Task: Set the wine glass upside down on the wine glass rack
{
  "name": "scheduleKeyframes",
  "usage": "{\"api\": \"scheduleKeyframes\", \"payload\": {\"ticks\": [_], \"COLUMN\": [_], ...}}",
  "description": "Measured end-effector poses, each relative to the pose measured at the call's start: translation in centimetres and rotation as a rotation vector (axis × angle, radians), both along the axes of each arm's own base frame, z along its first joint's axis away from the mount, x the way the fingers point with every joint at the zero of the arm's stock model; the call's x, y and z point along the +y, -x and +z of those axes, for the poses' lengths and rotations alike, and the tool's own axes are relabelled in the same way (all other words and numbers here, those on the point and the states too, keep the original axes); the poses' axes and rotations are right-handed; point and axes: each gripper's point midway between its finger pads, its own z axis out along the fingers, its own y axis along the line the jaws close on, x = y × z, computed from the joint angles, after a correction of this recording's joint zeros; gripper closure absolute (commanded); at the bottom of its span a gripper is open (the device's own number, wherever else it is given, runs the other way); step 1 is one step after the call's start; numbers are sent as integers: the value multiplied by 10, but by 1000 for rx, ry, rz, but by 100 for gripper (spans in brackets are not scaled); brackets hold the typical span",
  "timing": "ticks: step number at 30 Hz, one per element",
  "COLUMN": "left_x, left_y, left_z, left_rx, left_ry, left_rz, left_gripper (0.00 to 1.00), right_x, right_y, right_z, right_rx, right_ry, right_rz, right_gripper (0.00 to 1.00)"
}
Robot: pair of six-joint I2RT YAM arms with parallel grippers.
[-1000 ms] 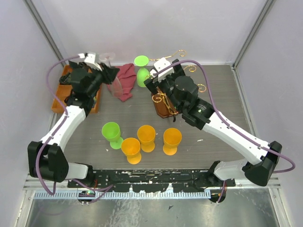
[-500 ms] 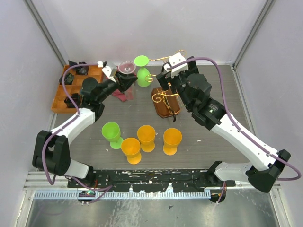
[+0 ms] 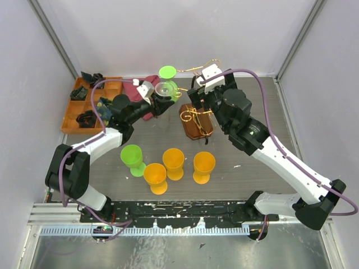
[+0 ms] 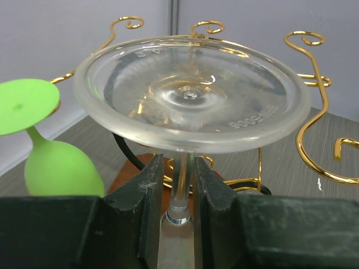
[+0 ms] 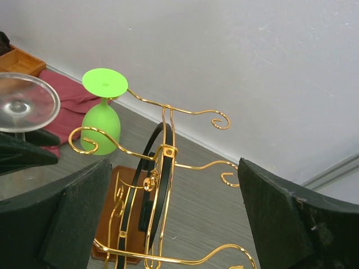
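Note:
A clear wine glass (image 4: pixel 190 92) is upside down, its round foot (image 3: pixel 164 89) on top. My left gripper (image 4: pixel 178 188) is shut on its thin stem, with the bowl hidden behind the fingers. It hangs just left of the wine glass rack (image 3: pixel 196 121), a gold wire stand with scroll arms (image 4: pixel 312 106) on a brown wooden base. A green glass (image 3: pixel 168 74) hangs upside down on the rack's left arm, right beside the clear glass's foot. My right gripper (image 5: pixel 174 213) stands wide open over the rack (image 5: pixel 164 168), its fingers either side of the dark arched post without touching it.
An orange-brown compartmented tray (image 3: pixel 74 107) holding dark items sits at the back left. A red cloth (image 3: pixel 147 84) lies behind my left gripper. One green cup (image 3: pixel 132 155) and three orange cups (image 3: pixel 174 161) stand on the near middle of the table. White walls close the back.
My left arm has swung right, carrying the clear glass from above the tray and cloth to beside the rack's green glass. My right gripper shifted a little back and right.

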Motion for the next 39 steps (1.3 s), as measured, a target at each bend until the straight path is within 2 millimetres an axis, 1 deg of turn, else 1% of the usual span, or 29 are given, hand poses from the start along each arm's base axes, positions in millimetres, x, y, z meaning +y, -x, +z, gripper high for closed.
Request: {"api": "scheduleKeyframes", "payload": {"ticks": [7,12,16,21,27,31,39], "left_x": [-19,-29,-32,-38,-48,-55,-61], "left_y": [3,0,-6,-13,-16,-21,-32], "left_z": [-24,-28,-31,-43,-56,-57,-51], "left_rx": [34,21,13,31,51,51,37], "left_ry": [-27,-8,29,49,58,67,93], "left_rz": [-17,-8,17,39,44,50,90], "left_gripper": [100,100,100,100,100,100,99], "right_x": [-1,0,0,2,1,0,-3], "right_y": [0,0,-1,-3,-4,-5,-7], "right_z": [0,0,-1,-5,-6,-6,-6], "right_rx": [0,0,2,10,12,11,8], "right_ry": [0,0,2,11,16,18,30], "right_rz": [-2,-2,-3,-3,-5,-10,-17], "right_gripper": [0,0,0,0,0,0,0]}}
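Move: The left hand holds the upturned clear wine glass by its stem. The rack's empty middle-left hook lies about 6 cm ahead, 7 cm to the right and 2 cm below that hand. The green glass hanging from the next hook stands some 12 cm ahead, 1 cm right, and 6 cm lower. The rack's arched spine is roughly 5 cm ahead and 13 cm right, 2 cm down. From the right hand the hook is some 9 cm ahead, 11 cm left and 15 cm below. Still pinching the stem of the upside-down clear glass, the left hand carries it towards the empty middle-left hook, about 6 cm to the right and 5 cm down. It starts down and right, then also eases some 3 cm forward, bringing the foot over the hook's curled end. The wrist hardly turns and the grip stays shut; whether foot and wire touch can't be seen. ##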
